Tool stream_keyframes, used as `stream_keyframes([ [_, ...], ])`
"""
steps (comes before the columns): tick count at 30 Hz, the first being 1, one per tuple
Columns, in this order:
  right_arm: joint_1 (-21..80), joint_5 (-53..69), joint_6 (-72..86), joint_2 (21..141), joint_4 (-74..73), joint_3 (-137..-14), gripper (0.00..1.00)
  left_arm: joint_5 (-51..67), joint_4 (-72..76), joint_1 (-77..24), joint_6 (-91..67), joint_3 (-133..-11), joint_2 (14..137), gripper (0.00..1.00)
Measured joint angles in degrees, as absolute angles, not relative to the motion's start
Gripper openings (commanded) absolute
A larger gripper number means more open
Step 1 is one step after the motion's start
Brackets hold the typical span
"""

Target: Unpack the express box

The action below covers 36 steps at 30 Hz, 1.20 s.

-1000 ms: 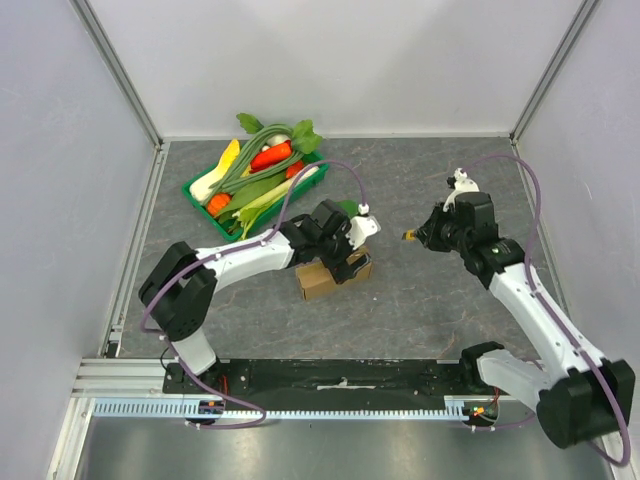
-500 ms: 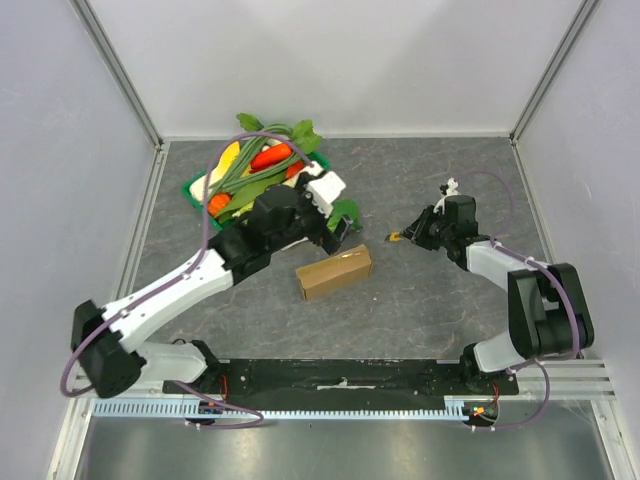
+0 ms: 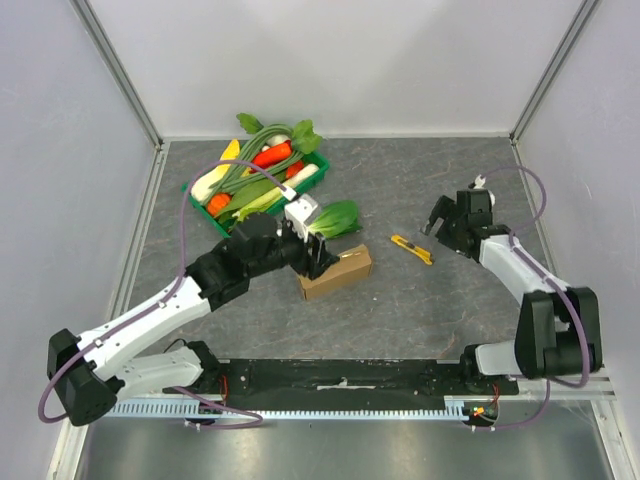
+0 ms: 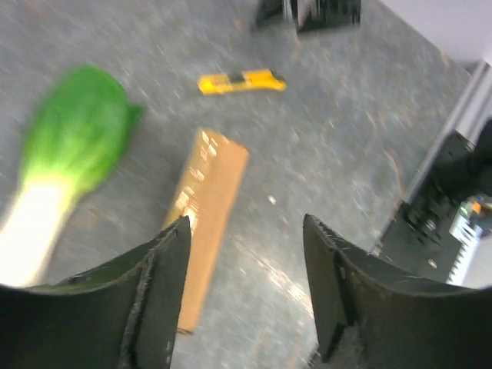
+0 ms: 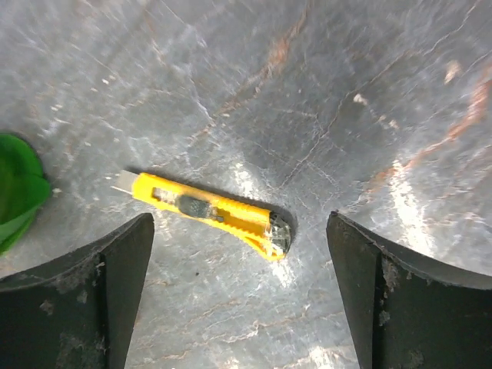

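Note:
The express box [image 3: 336,272] is a flat brown carton lying closed on the grey table; in the left wrist view the box [image 4: 206,223] lies under my left finger. My left gripper [image 3: 321,257] hovers at the box's left end, and in its own view it [image 4: 246,231] stands open with nothing between the fingers. A yellow utility knife [image 3: 411,249] lies loose on the table right of the box. My right gripper [image 3: 441,222] is just right of it. Seen from its wrist, this gripper [image 5: 240,221] stands open above the knife [image 5: 207,211] without touching it.
A bok choy [image 3: 330,218] lies on the table just behind the box. A green tray [image 3: 196,195] full of vegetables stands at the back left. Metal rails and grey walls border the table on both sides.
My right gripper has opened and drawn back to the right; the knife it held now lies on the table. My left arm has risen higher above the box.

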<state>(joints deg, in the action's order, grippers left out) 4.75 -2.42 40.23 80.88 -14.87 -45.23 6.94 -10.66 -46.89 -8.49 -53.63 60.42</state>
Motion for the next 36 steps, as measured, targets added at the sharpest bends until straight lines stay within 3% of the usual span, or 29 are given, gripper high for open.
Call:
stream_keyframes([
  [1,4.75,-3.14,39.75,79.0,-16.08,-45.89,0.97,7.88,-10.79,-47.62,-9.85,-51.83,60.12,0.55],
  [6,6.83,0.69,36.84,74.06,-16.36,-49.39,0.7,8.67,-11.42,-53.45,-15.77,-45.56,60.8,0.36],
  [10,15.09,6.68,34.54,76.36,-13.54,-53.43,0.43,0.49,-11.57,-59.2,-22.81,-41.54,62.24,0.35],
  [14,23.22,12.82,33.36,83.24,-8.88,-56.82,0.33,-11.51,-12.34,-61.21,-30.68,-36.27,62.92,0.35],
  [21,30.65,16.73,30.39,96.57,-9.08,-61.32,0.28,-23.55,-16.53,-61.08,-42.02,-33.76,65.34,0.36],
  [25,31.75,16.95,28.88,98.0,-12.4,-61.49,0.28,-25.5,-16.58,-59.48,-44.31,-33.74,65.73,0.37],
  [36,34.96,16.64,31.31,80.07,-18.52,-48.14,0.29,-10.09,-2.5,-44.14,-42.04,-33.26,71.16,0.36],
])
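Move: About 3 cm ahead of the left hand, 2 cm to its right and some 21 cm below lies the cardboard box. From the right hand the box is roughly 8 cm back, 26 cm to the left and a little lower. The yellow cutter lies about 7 cm to the right hand's left, level with it and 4 cm down; the green leek is some 12 cm beyond the box and 4 cm left of it. Lifting away from the cutter, the right hand swings about 23 cm left over it, turning some 50 degrees counter-clockwise and closing most of the way, sinks beyond the box's right half, then draws back with its fingertips against that side. The left drops about 19 cm, half-closing, first back, then forward and left against the box's left end, twisting counter-clockwise and tipping down. ##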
